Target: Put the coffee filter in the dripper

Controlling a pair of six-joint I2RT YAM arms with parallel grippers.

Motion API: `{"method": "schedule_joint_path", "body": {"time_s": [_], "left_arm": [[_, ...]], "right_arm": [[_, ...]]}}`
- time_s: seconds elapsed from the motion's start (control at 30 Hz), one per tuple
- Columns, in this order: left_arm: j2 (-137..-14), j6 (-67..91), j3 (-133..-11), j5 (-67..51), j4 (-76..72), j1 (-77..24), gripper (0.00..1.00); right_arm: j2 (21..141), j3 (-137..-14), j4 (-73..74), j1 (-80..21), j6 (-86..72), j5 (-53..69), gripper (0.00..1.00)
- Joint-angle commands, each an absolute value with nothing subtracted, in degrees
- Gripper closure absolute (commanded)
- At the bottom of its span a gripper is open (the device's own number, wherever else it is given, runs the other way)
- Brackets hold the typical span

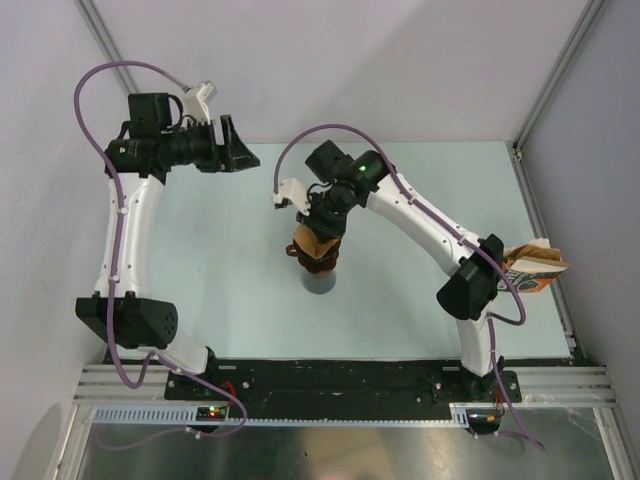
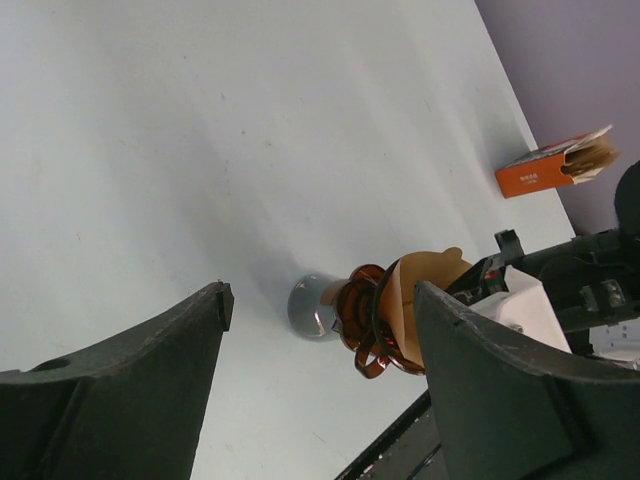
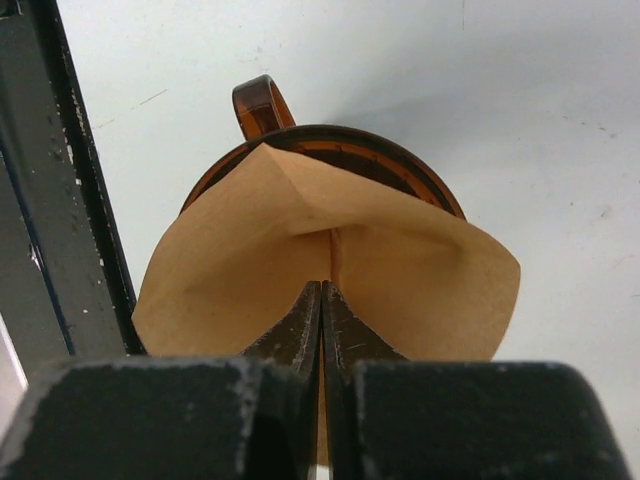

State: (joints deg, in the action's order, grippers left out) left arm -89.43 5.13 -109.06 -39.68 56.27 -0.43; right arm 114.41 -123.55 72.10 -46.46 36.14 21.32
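The tan coffee filter (image 3: 230, 270) stands spread open as a cone in the mouth of the dark reddish-brown dripper (image 3: 385, 160), whose small handle (image 3: 262, 105) points away. My right gripper (image 3: 322, 288) reaches down into the cone, its jaws shut and empty, pressing the filter down into the dripper. In the top view the filter (image 1: 308, 243) and dripper (image 1: 312, 262) sit on a grey glass beaker (image 1: 320, 283) under the right gripper (image 1: 322, 232). My left gripper (image 1: 240, 145) hangs open and empty at the back left, far from them. Its view shows the filter (image 2: 425, 285) and dripper (image 2: 362, 312).
An orange-brown printed bag (image 1: 535, 268) lies at the table's right edge, behind the right arm's elbow; in the left wrist view this bag (image 2: 545, 170) shows with its top open. The beaker (image 2: 312, 308) stands mid-table. Walls close in the table at the back and right.
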Motion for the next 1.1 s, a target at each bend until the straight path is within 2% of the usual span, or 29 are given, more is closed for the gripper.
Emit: {"method": "schedule_joint_path", "body": {"time_s": [0.0, 0.63, 1.07], "left_arm": [[-85.5, 5.8, -108.2, -40.5, 54.4, 1.4, 0.20], [-85.7, 6.6, -107.4, -40.5, 52.5, 2.3, 0.20], [-85.7, 6.5, -106.7, -40.5, 51.9, 2.3, 0.20]], "right_arm": [[116.1, -124.2, 71.8, -47.4, 37.7, 19.8, 0.98], [116.6, -114.4, 63.2, -46.5, 36.0, 20.0, 0.95], [117.5, -114.2, 63.1, -47.2, 36.9, 18.5, 0.95]]}}
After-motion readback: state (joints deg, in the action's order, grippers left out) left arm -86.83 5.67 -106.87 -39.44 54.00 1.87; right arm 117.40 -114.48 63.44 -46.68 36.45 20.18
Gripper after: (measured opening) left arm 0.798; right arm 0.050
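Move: The coffee filter's middle is about 4 cm below the right fingertips and 1 cm to their left, standing loosely in the brown dripper, whose middle is some 6 cm below and 1 cm left, about 1 cm back. The glass carafe under it sits some 15 cm below the hand, also about 1 cm back and 1 cm left. From the left hand the filter lies about 10 cm back, 15 cm right and 18 cm below. The right hand's shut fingers push down about 6 cm into the dripper, pressing the filter in, then hold. ##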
